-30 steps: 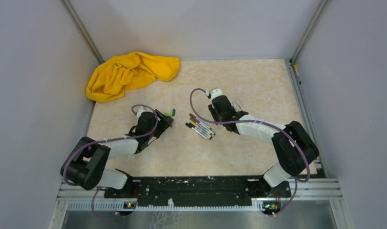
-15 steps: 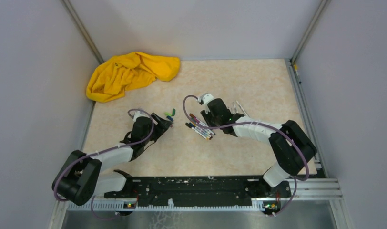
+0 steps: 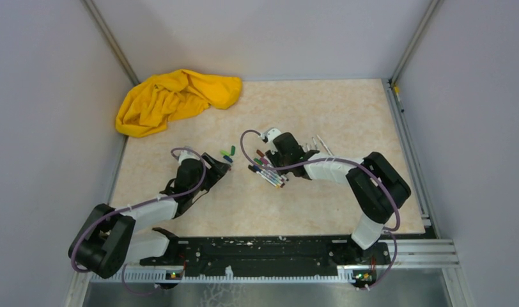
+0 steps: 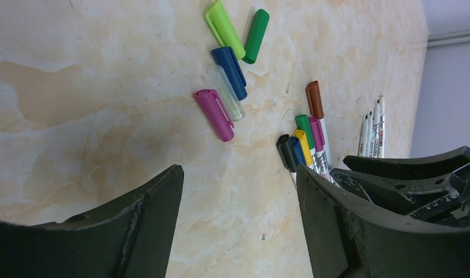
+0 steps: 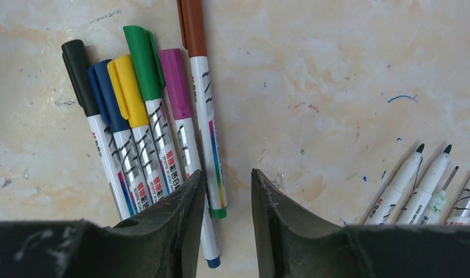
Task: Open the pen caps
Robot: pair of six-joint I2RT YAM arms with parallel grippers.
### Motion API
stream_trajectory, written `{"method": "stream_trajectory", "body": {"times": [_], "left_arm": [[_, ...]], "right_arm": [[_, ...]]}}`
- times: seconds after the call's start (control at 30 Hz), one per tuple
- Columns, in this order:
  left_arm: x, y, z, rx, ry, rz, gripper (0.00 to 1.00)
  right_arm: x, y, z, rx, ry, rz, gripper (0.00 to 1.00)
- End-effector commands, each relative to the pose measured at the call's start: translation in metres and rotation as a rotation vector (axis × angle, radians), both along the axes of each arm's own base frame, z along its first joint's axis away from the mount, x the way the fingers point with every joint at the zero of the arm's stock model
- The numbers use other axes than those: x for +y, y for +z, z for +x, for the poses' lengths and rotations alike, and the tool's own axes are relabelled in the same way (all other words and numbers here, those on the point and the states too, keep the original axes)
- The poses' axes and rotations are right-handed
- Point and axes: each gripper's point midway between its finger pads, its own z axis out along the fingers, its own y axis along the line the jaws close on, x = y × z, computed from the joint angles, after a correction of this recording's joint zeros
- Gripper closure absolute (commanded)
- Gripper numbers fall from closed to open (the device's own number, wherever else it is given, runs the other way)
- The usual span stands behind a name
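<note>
Several capped pens [image 5: 146, 116] lie side by side, with black, blue, yellow, green, purple and brown caps; they also show in the top view [image 3: 266, 171]. My right gripper [image 5: 227, 172] is open a little, low over their barrel ends, with the brown-capped pen's barrel [image 5: 206, 133] just inside its left finger. Several uncapped pens [image 5: 418, 185] lie to its right. Loose pen caps [image 4: 224, 26] in light green, dark green, blue, clear and pink lie ahead of my left gripper [image 4: 238, 171], which is wide open and empty.
A crumpled yellow cloth [image 3: 174, 99] lies at the far left corner. Grey walls enclose the table on three sides. The black rail with the arm bases [image 3: 263, 252] runs along the near edge.
My right gripper has moved left and down onto the row of capped pens. My left arm has drawn back a little from the loose caps.
</note>
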Motion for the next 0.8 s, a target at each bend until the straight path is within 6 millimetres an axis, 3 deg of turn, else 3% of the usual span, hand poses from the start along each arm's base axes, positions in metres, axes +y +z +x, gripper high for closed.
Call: {"method": "stream_trajectory", "body": {"times": [0.0, 0.5, 0.77], "left_arm": [[0.001, 0.009, 0.004, -0.052, 0.002, 0.002, 0.23], [-0.001, 0.015, 0.008, -0.068, -0.004, -0.003, 0.23], [-0.004, 0.019, 0.008, -0.068, -0.010, -0.019, 0.20]], "right_arm": [[0.022, 0.019, 0.015, -0.056, 0.032, 0.051, 0.66], [0.019, -0.007, 0.012, -0.003, 0.032, 0.008, 0.69], [0.005, -0.021, 0.004, 0.031, -0.026, -0.025, 1.00]]}}
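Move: Lying almost under the right hand, the brown pen has its tail between the open fingers and its middle about 3 cm ahead, 3 cm left and 1 cm lower. The magenta pen's middle is roughly 1 cm ahead and 3 left, the black pen's 2 back and 6 left; the uncapped pens lie some 6 ahead and 9 right, all about 1 cm below. From the left hand, the brown pen is about 3 cm ahead, 15 right and 4 below. Easing left and slightly forward over the tail half of the brown pen, about 1 cm in all, the right hand also sinks roughly 1 cm until its fingers straddle the pen. It then stays there, wrist unchanged, and the fingers close from about a third open to nearly shut, pinching the white barrel near its tail end. ##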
